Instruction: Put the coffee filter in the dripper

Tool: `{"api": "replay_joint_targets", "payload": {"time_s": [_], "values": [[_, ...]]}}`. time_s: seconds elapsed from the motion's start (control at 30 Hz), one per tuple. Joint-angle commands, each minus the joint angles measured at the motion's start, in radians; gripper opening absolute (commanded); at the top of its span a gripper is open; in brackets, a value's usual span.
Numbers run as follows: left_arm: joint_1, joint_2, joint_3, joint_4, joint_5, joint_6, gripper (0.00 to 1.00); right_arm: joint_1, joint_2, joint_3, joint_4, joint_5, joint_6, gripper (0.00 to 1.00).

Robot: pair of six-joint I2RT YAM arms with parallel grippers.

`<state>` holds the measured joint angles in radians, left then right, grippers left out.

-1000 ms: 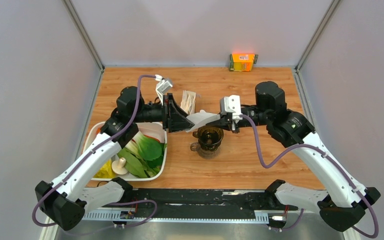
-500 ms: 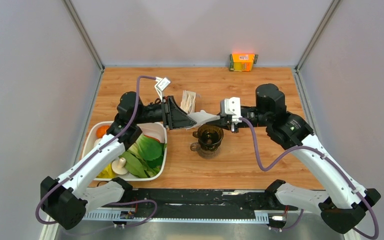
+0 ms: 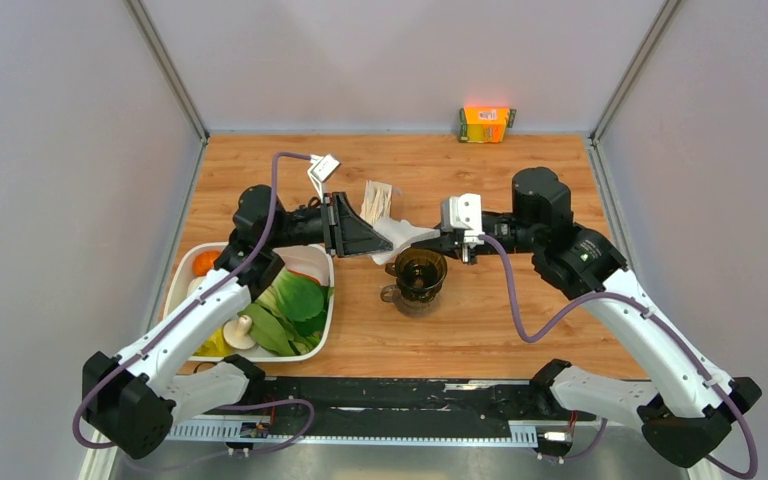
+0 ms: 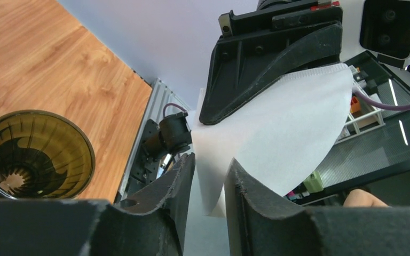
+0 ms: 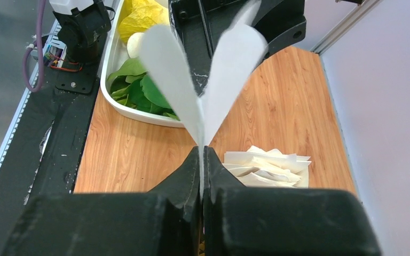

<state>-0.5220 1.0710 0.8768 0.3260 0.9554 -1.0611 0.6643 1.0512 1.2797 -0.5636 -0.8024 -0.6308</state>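
The coffee filter (image 3: pixel 401 236), a white paper cone, hangs in the air just above and behind the dripper (image 3: pixel 419 275), a dark brown see-through cup on the wooden table. My right gripper (image 3: pixel 432 240) is shut on the filter's pointed end (image 5: pixel 202 152), and the two paper layers (image 5: pixel 224 69) spread apart away from it. My left gripper (image 3: pixel 385 243) faces it from the left. Its fingers (image 4: pixel 209 162) stand a little apart, with one edge of the filter (image 4: pixel 277 138) hanging in the gap between them. The dripper (image 4: pixel 32 152) sits empty below.
A packet of cream paper filters (image 3: pixel 377 203) lies behind the grippers. A white tray (image 3: pixel 260 357) with leafy greens (image 3: pixel 285 305), an orange and a mushroom stands at the left. An orange box (image 3: pixel 486 124) sits at the back wall.
My left gripper's fingers have narrowed around the filter's edge, and the left arm has shifted slightly. The right gripper has kept its hold and stayed nearly still.
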Motion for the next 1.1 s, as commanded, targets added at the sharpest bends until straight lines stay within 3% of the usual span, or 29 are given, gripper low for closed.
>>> {"api": "replay_joint_targets", "payload": {"time_s": [0.0, 0.2, 0.27, 0.37, 0.53, 0.6, 0.67, 0.73, 0.83, 0.97, 1.07], "values": [[0.004, -0.002, -0.01, 0.101, -0.009, -0.051, 0.3, -0.001, 0.008, 0.008, 0.037, -0.023, 0.003, 0.03], [0.024, -0.009, -0.014, 0.076, 0.001, -0.049, 0.07, -0.004, -0.003, 0.01, 0.021, 0.013, 0.022, 0.1], [0.036, -0.008, -0.018, 0.08, 0.009, -0.052, 0.01, -0.006, -0.006, 0.015, 0.003, 0.021, 0.024, 0.24], [0.045, -0.008, -0.018, 0.079, 0.021, -0.053, 0.0, -0.014, -0.003, 0.039, -0.031, 0.037, 0.024, 0.46], [0.049, -0.01, -0.014, 0.033, 0.023, -0.021, 0.0, -0.031, -0.003, 0.067, -0.073, 0.077, 0.01, 0.5], [0.049, -0.016, 0.003, -0.037, -0.002, 0.03, 0.0, -0.032, -0.002, 0.082, -0.08, 0.104, 0.028, 0.58], [0.049, -0.029, 0.045, -0.185, -0.076, 0.145, 0.0, -0.032, 0.011, 0.108, -0.078, 0.132, 0.091, 0.7], [0.049, -0.037, 0.109, -0.361, -0.251, 0.339, 0.0, -0.032, 0.029, 0.133, -0.078, 0.165, 0.189, 0.85], [0.048, -0.018, 0.234, -0.559, -0.424, 0.502, 0.0, -0.033, 0.039, 0.162, -0.06, 0.244, 0.309, 0.99], [0.036, 0.008, 0.377, -0.675, -0.625, 0.67, 0.0, -0.047, 0.036, 0.234, 0.05, 0.448, 0.415, 1.0], [-0.009, 0.024, 0.475, -0.698, -0.792, 0.801, 0.0, -0.057, 0.068, 0.333, 0.111, 0.491, 0.503, 1.0]]}}
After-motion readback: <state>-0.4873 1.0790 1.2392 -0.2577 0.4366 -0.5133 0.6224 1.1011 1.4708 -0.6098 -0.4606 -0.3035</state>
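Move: The paper filter is stretched between the two hands, its near corner already between the left hand's half-open fingers. Its middle lies about 3 cm to the left hand's right, level with it in height and reach. From the left hand the dripper on its carafe is some 5 cm ahead, 7 cm right and 18 cm down, the filter pack about 23 cm ahead, 2 cm left and 31 cm down. The right hand, shut on the filter's other end, has its middle about 3 cm to its left. The left fingers shut on the filter's corner and pinch it; only then do the right fingers open wide and let go, that hand backing off forward, up and to the right with a clockwise swing of some 25 degrees. Keeping its pinch, the left hand dips slightly, then sweeps about 9 cm forward, with some left and a late rise, away from the dripper, turning counter-clockwise. ##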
